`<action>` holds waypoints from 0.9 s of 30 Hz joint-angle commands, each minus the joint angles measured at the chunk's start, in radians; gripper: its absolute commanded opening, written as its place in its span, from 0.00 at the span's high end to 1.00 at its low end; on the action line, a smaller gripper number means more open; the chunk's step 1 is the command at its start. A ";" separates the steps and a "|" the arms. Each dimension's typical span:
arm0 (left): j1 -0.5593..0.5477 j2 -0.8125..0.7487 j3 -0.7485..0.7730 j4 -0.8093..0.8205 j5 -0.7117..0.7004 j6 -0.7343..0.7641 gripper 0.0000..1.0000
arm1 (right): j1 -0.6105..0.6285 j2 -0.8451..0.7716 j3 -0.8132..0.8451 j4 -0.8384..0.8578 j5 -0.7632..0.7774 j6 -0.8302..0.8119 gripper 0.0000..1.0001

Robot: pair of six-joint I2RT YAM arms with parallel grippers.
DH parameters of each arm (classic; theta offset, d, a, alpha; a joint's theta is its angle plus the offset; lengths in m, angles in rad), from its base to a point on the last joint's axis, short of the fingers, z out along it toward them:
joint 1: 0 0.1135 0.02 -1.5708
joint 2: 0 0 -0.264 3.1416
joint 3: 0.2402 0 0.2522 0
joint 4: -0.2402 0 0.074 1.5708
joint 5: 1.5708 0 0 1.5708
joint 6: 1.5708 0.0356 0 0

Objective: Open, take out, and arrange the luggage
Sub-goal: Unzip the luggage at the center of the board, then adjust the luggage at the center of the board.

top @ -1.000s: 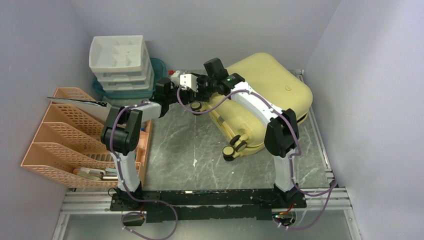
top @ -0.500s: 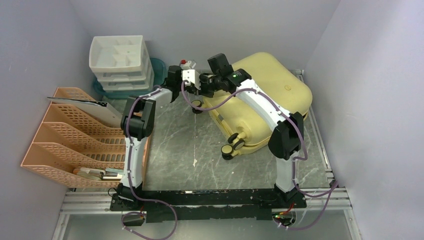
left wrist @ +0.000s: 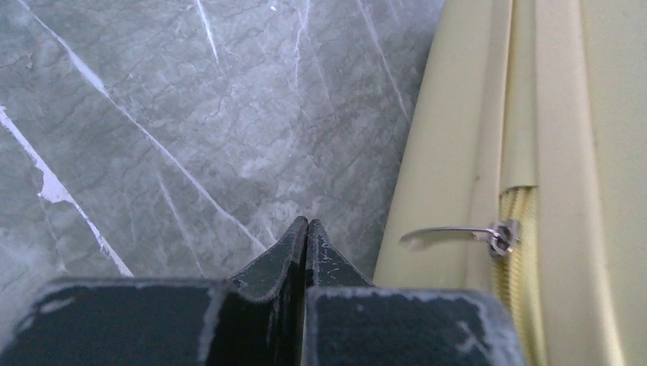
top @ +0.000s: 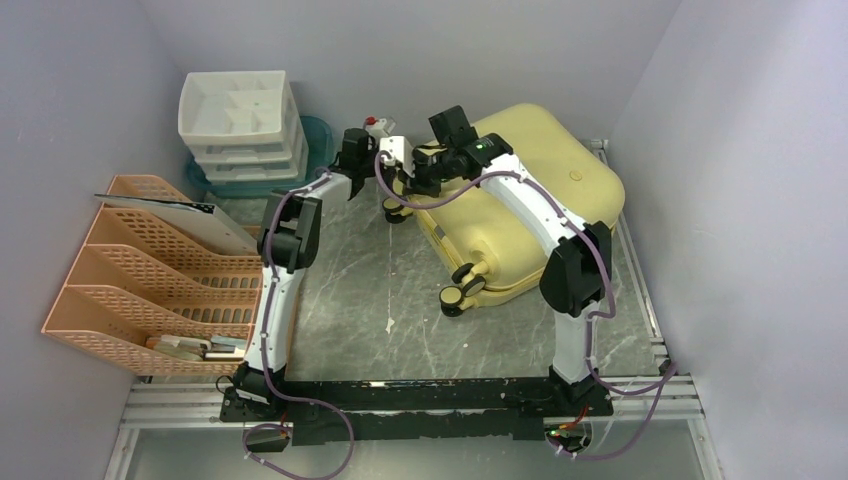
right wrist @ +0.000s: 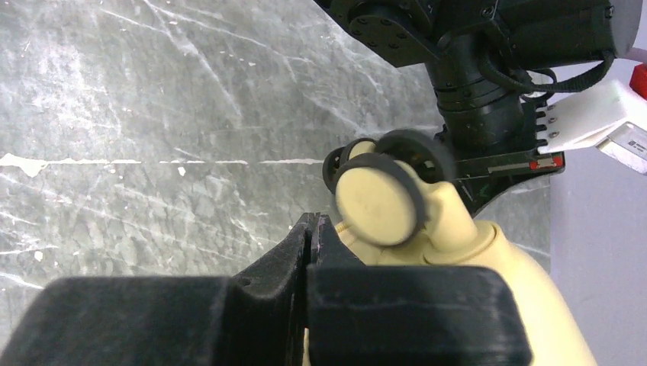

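The luggage (top: 530,190) lies flat at the back right, a pale yellow hard shell with black-and-yellow wheels (top: 458,290) toward the table's middle. My left gripper (left wrist: 307,224) is shut on nothing and hovers over the marble just left of the luggage's edge (left wrist: 450,130). A metal zipper pull (left wrist: 446,233) sticks out toward it from the slider (left wrist: 503,236), without touching. My right gripper (right wrist: 311,219) is shut and empty, its tips beside the far wheel (right wrist: 378,202). Both wrists meet at that wheel corner (top: 395,208) in the top view.
A white drawer unit (top: 240,120) and a teal tray (top: 322,135) stand at the back left. An orange file rack (top: 150,270) fills the left side. Walls close in on three sides. The left arm's wrist (right wrist: 473,69) sits close above the wheel.
The left arm has stretched out to the right, up to the luggage's wheel corner. The right wrist has shifted a little right and back. The luggage has barely moved.
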 commanded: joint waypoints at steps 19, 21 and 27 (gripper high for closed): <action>-0.018 -0.052 0.129 -0.265 -0.302 0.024 0.50 | -0.035 -0.131 0.007 -0.001 -0.015 0.103 0.72; 0.004 -0.123 0.066 -0.256 -0.293 0.020 0.19 | -0.059 -0.156 0.010 0.026 -0.011 0.144 0.51; 0.034 -0.304 -0.154 -0.252 -0.218 0.014 0.04 | -0.167 -0.281 -0.095 0.260 0.070 0.385 0.15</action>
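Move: The zipper pull on the suitcase's far side lies about 5 cm to the left hand's right, 2 cm back and roughly level with it. The upper corner wheel is some 6 cm back and 3 cm to the left of the left hand, a little higher. From the right hand, the same wheel is about 4 cm ahead, 3 cm left and 4 cm lower; the pull lies roughly 13 cm ahead, 5 cm right and 13 cm below. With no contact clearly visible, the left hand noses its shut fingertips about 3 cm right and slightly down beside the zipper, slides forward a little, then backs off leftward some 8 cm, swinging counter-clockwise as its fingers open wide. The right hand, shut by the corner wheel, eases slightly back and down, then lifts about 7 cm, moving right over the suitcase and opening. ##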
